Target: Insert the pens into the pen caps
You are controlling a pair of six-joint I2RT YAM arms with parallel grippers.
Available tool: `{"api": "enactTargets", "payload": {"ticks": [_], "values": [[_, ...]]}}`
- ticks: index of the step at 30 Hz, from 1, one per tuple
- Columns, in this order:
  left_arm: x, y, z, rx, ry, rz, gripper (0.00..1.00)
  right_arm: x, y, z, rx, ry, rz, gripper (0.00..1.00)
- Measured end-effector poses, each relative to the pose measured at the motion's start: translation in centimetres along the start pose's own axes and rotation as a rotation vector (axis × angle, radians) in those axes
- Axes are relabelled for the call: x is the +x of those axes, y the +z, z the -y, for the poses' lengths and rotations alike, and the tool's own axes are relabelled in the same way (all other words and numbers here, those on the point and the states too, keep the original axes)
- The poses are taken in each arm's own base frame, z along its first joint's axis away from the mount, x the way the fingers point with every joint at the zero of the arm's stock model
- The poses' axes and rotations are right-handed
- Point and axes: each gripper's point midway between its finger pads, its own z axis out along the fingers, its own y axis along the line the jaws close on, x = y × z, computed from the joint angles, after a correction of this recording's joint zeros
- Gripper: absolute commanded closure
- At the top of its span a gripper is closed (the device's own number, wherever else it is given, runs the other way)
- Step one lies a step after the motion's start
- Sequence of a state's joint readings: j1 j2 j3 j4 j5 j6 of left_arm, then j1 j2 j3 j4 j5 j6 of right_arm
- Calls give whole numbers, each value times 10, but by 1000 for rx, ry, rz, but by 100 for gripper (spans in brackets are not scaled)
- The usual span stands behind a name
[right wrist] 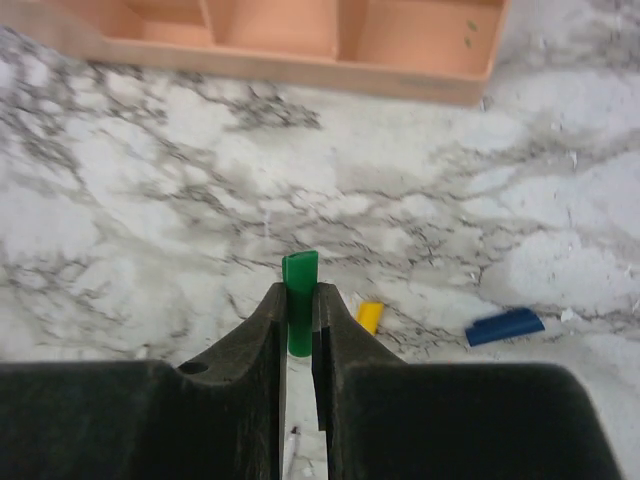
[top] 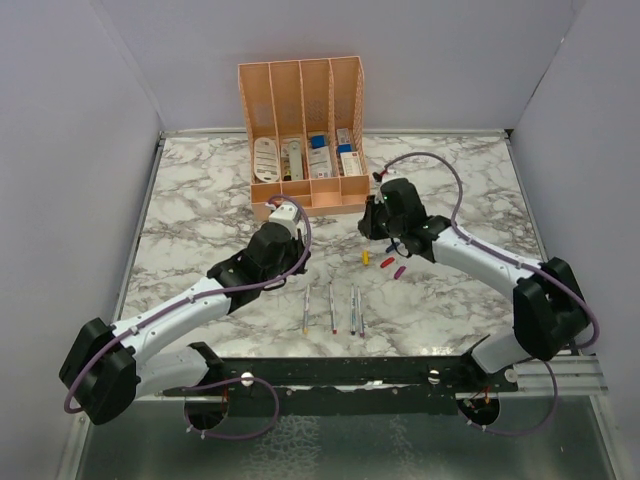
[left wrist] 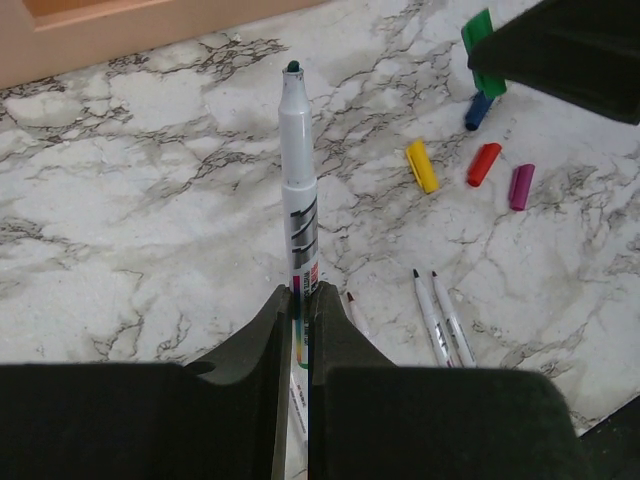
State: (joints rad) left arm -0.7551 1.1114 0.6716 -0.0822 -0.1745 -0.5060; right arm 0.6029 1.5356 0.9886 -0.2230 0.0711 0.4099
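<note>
My left gripper (left wrist: pixel 298 292) is shut on a grey-white pen (left wrist: pixel 298 190) with a dark green tip, holding it above the table, tip pointing away. My right gripper (right wrist: pixel 299 290) is shut on the green cap (right wrist: pixel 300 272), which also shows in the left wrist view (left wrist: pixel 480 40), up and right of the pen tip. The yellow cap (left wrist: pixel 422 166), red cap (left wrist: pixel 483 164), magenta cap (left wrist: pixel 521 186) and blue cap (left wrist: pixel 478 110) lie on the marble. Several more pens (top: pixel 331 308) lie side by side near the front. In the top view the two grippers (top: pixel 285 212) (top: pixel 375 217) face each other.
The peach organizer (top: pixel 300 100) with white and blue boxed items stands at the back centre, just beyond both grippers. Its front edge shows in the right wrist view (right wrist: pixel 300 62). Grey walls enclose the marble table (top: pixel 200 200) on three sides.
</note>
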Motion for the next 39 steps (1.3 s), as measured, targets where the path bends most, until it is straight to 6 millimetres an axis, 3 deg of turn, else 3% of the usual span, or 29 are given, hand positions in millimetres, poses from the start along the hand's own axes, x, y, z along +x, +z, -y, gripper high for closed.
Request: {"api": "enactTargets", "payload": {"ticks": [7,13,21,27,32,39], "values": [[-9,-1,26,130,-30,25,100,-74,-35,-37,-176,-56,279,99],[-14,0,60,316,-46,50,100,-104,-71,-52,-269,-92,460,99],[-15,3,96,508,0,23,100,-120,-123,-56,-350,-60,676,99],[-35,-1,112,567,18,61,100,-133,-152,-62,-412,-29,786,99],[-53,-6,121,590,25,107,100,-136,-167,-67,-474,5,852,99],[-55,-7,125,600,38,118,100,-144,-179,-75,-553,69,904,99]]}}
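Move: The right hand, pinching the green cap, has the left hand's upright green pen about 13 cm to its left, 7 cm back and roughly 7 cm above. From the left hand, still gripping that pen, the green cap is some 13 cm to the right, 8 cm ahead and 4 cm lower. On the table 9 cm below the right hand, the yellow cap lies 2 cm back and 1 cm right, the blue cap 1 cm ahead and 8 cm right, the red cap 3 cm back and 7 cm right. No touch between pen and cap yet: the right hand lifts the green cap steeply, about 23 cm, drifting slightly forward and then back, while its wrist rolls and swings the fingers up from pointing down. The left hand carries the pen some 10 cm to the right and 9 cm up, turning clockwise, towards the spot under the cap. Both grips stay shut. ##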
